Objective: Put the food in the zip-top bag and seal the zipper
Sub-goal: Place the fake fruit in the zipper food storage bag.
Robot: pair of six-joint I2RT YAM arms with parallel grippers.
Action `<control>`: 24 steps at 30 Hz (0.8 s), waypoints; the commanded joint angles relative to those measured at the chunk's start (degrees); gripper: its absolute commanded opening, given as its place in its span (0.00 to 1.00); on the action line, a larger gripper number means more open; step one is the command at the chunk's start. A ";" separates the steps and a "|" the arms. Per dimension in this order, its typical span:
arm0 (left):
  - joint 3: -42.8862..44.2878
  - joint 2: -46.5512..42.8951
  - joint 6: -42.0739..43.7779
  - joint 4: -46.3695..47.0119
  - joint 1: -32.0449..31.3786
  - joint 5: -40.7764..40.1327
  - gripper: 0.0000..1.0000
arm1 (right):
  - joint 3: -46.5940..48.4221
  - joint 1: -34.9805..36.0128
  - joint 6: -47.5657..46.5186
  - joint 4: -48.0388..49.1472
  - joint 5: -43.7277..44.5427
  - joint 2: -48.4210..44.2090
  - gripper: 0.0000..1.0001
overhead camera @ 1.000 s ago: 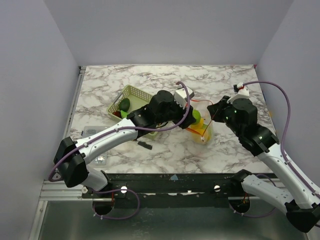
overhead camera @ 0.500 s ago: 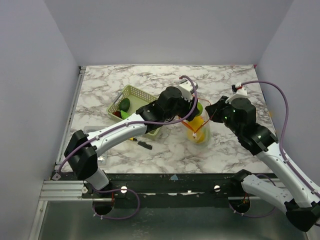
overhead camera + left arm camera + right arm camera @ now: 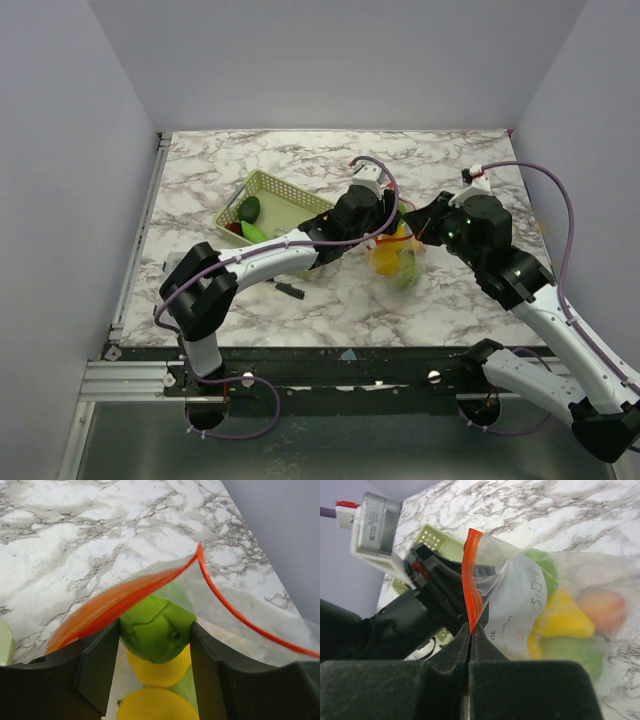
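The clear zip-top bag [image 3: 400, 265] hangs at the table's middle, its mouth spread in the left wrist view [image 3: 235, 600]. My right gripper [image 3: 470, 626] is shut on the orange-red zipper [image 3: 471, 575] and holds that rim up. My left gripper [image 3: 155, 626] is shut on a light green piece of food [image 3: 156, 630] right at the bag's mouth, between the two sides of the zipper [image 3: 115, 602]. Yellow food [image 3: 155, 667] lies in the bag below it. Through the bag's wall I see yellow [image 3: 560, 617], green [image 3: 570, 647] and orange [image 3: 602, 607] pieces.
A pale green slotted basket [image 3: 283, 193] stands left of the bag and holds a dark green piece [image 3: 250, 208], a light green one [image 3: 253, 231] and a red one [image 3: 232, 228]. A black brush lies on the marble nearer the front.
My left arm has lowered the green piece at the bag's mouth. The right gripper has stayed shut on the zipper, and the bag has shifted a little.
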 commanded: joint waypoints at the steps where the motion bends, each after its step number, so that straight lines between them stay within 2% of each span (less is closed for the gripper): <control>1: 1.66 4.08 -3.93 6.20 -0.56 -7.23 0.24 | -0.59 0.24 2.03 3.59 -4.61 -0.96 0.01; 4: 1.38 3.17 -4.58 4.85 -0.66 -7.26 0.26 | -3.01 0.24 3.08 4.63 -4.84 -2.38 0.01; 7: -1.17 -0.64 -5.00 5.32 -1.64 -6.59 0.29 | -3.27 0.25 3.02 4.77 -5.03 -3.01 0.01; 10: -1.99 -4.94 -5.73 1.79 -2.74 -6.32 0.30 | -2.34 0.26 2.94 5.40 -6.26 -3.64 0.01; 12: -2.68 -7.34 -6.64 0.14 -3.12 -5.08 0.35 | -2.18 0.26 3.71 5.58 -7.05 -4.03 0.01; 16: -3.65 -9.14 -10.39 -1.89 -3.64 -1.62 0.36 | -3.17 0.18 5.31 6.34 -9.35 -4.27 0.01; 19: -3.66 -8.15 -10.53 -0.46 -3.74 -1.22 0.41 | -3.95 0.25 6.54 6.91 -10.69 -4.85 0.01; 22: 0.02 -3.94 -10.08 -5.38 -3.66 -5.09 0.48 | -4.82 0.24 7.27 7.09 -9.00 -5.72 0.01; 24: -0.84 -1.93 -10.66 -4.10 -3.49 -6.91 0.57 | -6.56 0.21 7.83 8.82 -8.95 -6.15 0.01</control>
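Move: The left hand holds the green fruit inside the bag's mouth; the yellow fruit already in the bag lies some 10 cm below this hand, about 3 cm back and 1 cm left. The green cabbage is about 5 cm back, 3 cm right and 11 cm below the hand; the basket is roughly 21 cm left, 8 cm ahead and 15 cm down. From the right hand, pinching the rim, the yellow fruit is about 3 cm ahead, 4 cm left and 14 cm down. Still gripping the green fruit, the left hand dips 2 cm, then lifts about 7 cm and backs off. ##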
